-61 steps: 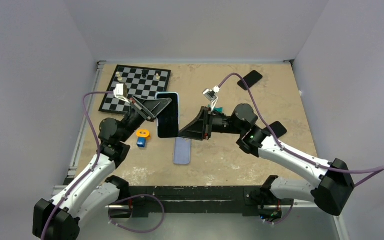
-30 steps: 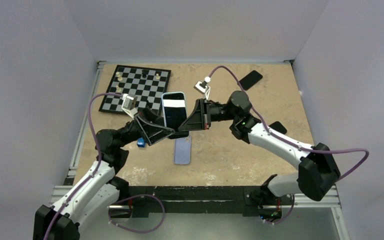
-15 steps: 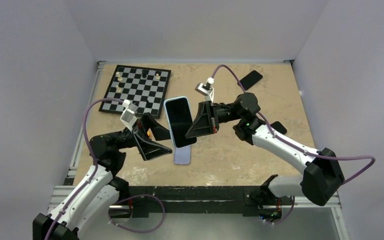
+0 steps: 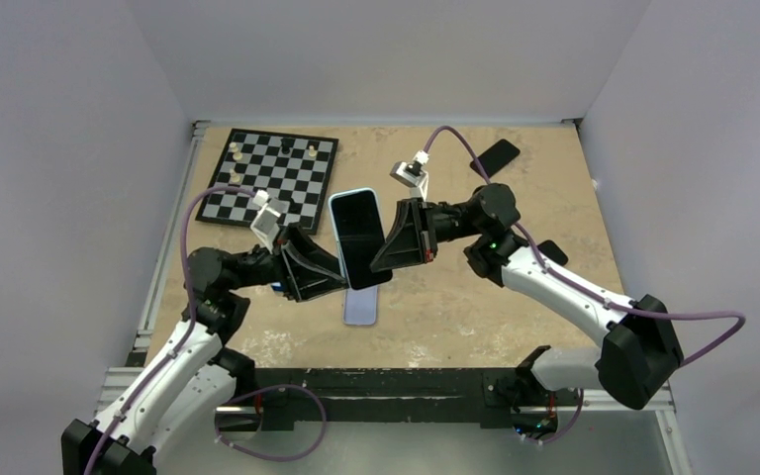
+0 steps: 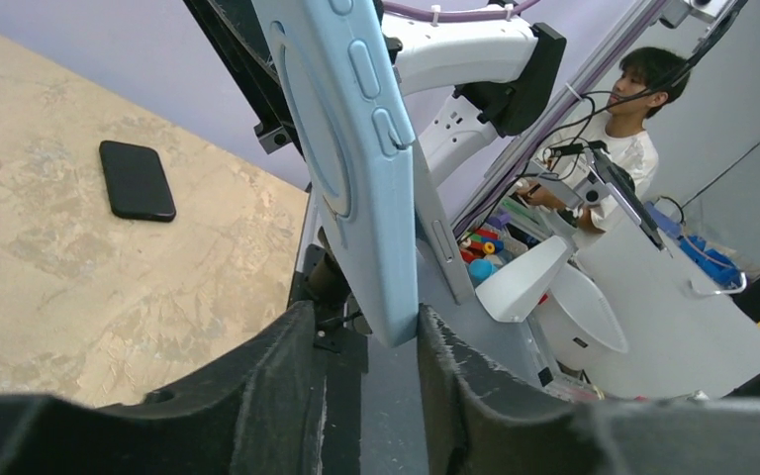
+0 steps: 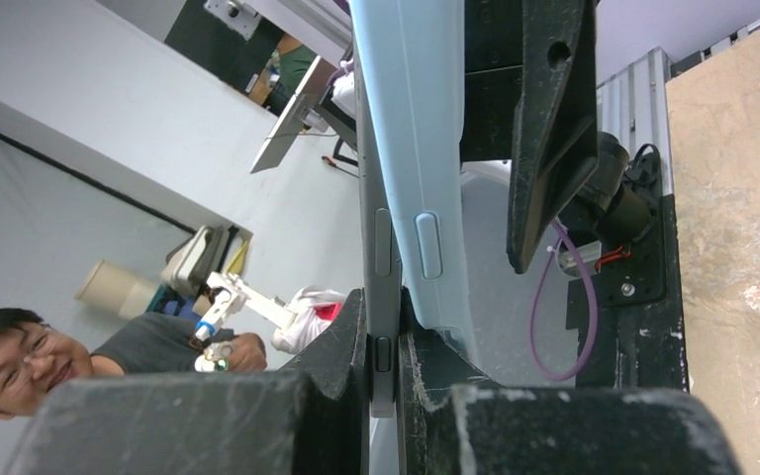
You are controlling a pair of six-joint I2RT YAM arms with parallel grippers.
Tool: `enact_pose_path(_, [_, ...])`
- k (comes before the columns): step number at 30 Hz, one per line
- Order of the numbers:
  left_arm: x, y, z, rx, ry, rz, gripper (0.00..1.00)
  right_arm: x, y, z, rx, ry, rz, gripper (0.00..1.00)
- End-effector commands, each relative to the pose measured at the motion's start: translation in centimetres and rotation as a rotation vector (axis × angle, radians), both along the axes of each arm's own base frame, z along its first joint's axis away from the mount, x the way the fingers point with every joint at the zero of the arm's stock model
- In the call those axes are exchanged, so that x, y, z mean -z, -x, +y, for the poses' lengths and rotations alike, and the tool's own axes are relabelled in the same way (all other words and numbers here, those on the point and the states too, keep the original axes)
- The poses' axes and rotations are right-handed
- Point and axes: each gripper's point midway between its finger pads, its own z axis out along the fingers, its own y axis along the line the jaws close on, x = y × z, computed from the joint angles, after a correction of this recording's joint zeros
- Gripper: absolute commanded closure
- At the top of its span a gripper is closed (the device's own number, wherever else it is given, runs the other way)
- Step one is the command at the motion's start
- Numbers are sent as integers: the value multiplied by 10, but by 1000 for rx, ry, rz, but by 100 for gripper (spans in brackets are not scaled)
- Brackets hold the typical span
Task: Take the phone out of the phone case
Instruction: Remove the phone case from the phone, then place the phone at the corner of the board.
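A phone [image 4: 357, 236] with a dark screen, in a light-blue case, hangs tilted in the air above the table's middle. My right gripper [image 4: 381, 259] is shut on its lower right edge. In the right wrist view the fingers [image 6: 351, 332] pinch the phone's grey frame [image 6: 377, 208], and the case [image 6: 418, 148] stands off it beside them. My left gripper [image 4: 339, 280] is open at the lower left edge. In the left wrist view the case's corner [image 5: 381, 247] sits between the fingers, against the right one [image 5: 455, 386].
A pale lavender phone-shaped thing [image 4: 361, 301] lies flat on the table below the held phone. A chessboard [image 4: 267, 174] with a few pieces lies at the back left. A black phone [image 4: 500, 156] lies at the back right, another dark thing [image 4: 552, 253] by the right arm.
Two seconds ago only my left gripper held the phone. My left gripper let go, drew back, and has now come back round the case's lower corner. The right gripper keeps the phone lifted.
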Motion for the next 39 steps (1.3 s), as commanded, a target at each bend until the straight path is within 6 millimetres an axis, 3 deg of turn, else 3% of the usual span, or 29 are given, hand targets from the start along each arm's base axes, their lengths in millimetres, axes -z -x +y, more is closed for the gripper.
enact_pose_path(1, [-8, -14, -1, -78, -3, -29, 59, -26, 10, -6, 2, -92, -92, 100])
enact_pose_path(4, [-7, -24, -1, -135, -14, -3, 64, -25, 8, -4, 9, -93, -88, 100])
enact_pose_path(10, [-12, -34, -6, -195, 3, 35, 60, -23, 6, 4, 18, -98, -77, 100])
enact_pose_path(11, [-12, -35, -8, -202, 4, 40, 63, -22, 5, 6, 19, -96, -72, 100])
enact_pose_path(16, [1, -58, 2, -365, -57, 132, 100, -13, 1, 8, 42, -59, -68, 100])
enact_pose_path(18, [11, -73, 17, -510, -103, 200, 100, -3, -10, 10, 108, 0, -61, 100])
enact_pose_path(20, [39, -89, 46, -729, -205, 347, 100, 13, -32, 11, 235, 75, -102, 100])
enact_pose_path(23, [64, -100, 91, -1001, -301, 453, 100, 33, -73, -2, 448, 178, -71, 100])
enact_pose_path(25, [74, -101, 110, -1100, -342, 466, 100, 51, -112, -28, 593, 201, 8, 100])
enact_pose_path(28, [75, -98, 113, -1095, -368, 433, 100, 86, -184, -83, 912, 308, 93, 100])
enact_pose_path(31, [71, -91, 99, -997, -355, 387, 100, 126, -250, -151, 1199, 393, 208, 100])
enact_pose_path(34, [65, -79, 79, -862, -327, 354, 100, 155, -304, -209, 1387, 468, 266, 100])
enact_pose_path(37, [65, -65, 56, -705, -302, 349, 100, 182, -348, -266, 1530, 554, 297, 100])
enact_pose_path(39, [69, -57, 44, -619, -285, 366, 100, 211, -366, -290, 1534, 620, 367, 100])
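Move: My right fingers already grip the bare phone's edge. The light-blue case, partly off it, has its middle about 5 cm ahead, 3 cm right and 4 cm above my open left hand. From my right hand the black phone lies on the table some 46 cm ahead, 31 cm right and 35 cm down. Nearer, at that depth, are the teal piece, 29 cm ahead and 12 cm right, and the dark phone, 17 cm ahead and 37 cm right. I close my left fingers on the case's lower edge and draw it forward, left and down, about 8 cm each way, turning the wrist some 50 degrees counter-clockwise. My right hand, at first nearly still, keeps its grip and swings the phone quickly about 32 cm forward, 24 cm right and 21 cm down, towards the black phone, turning clockwise by about 80 degrees. ##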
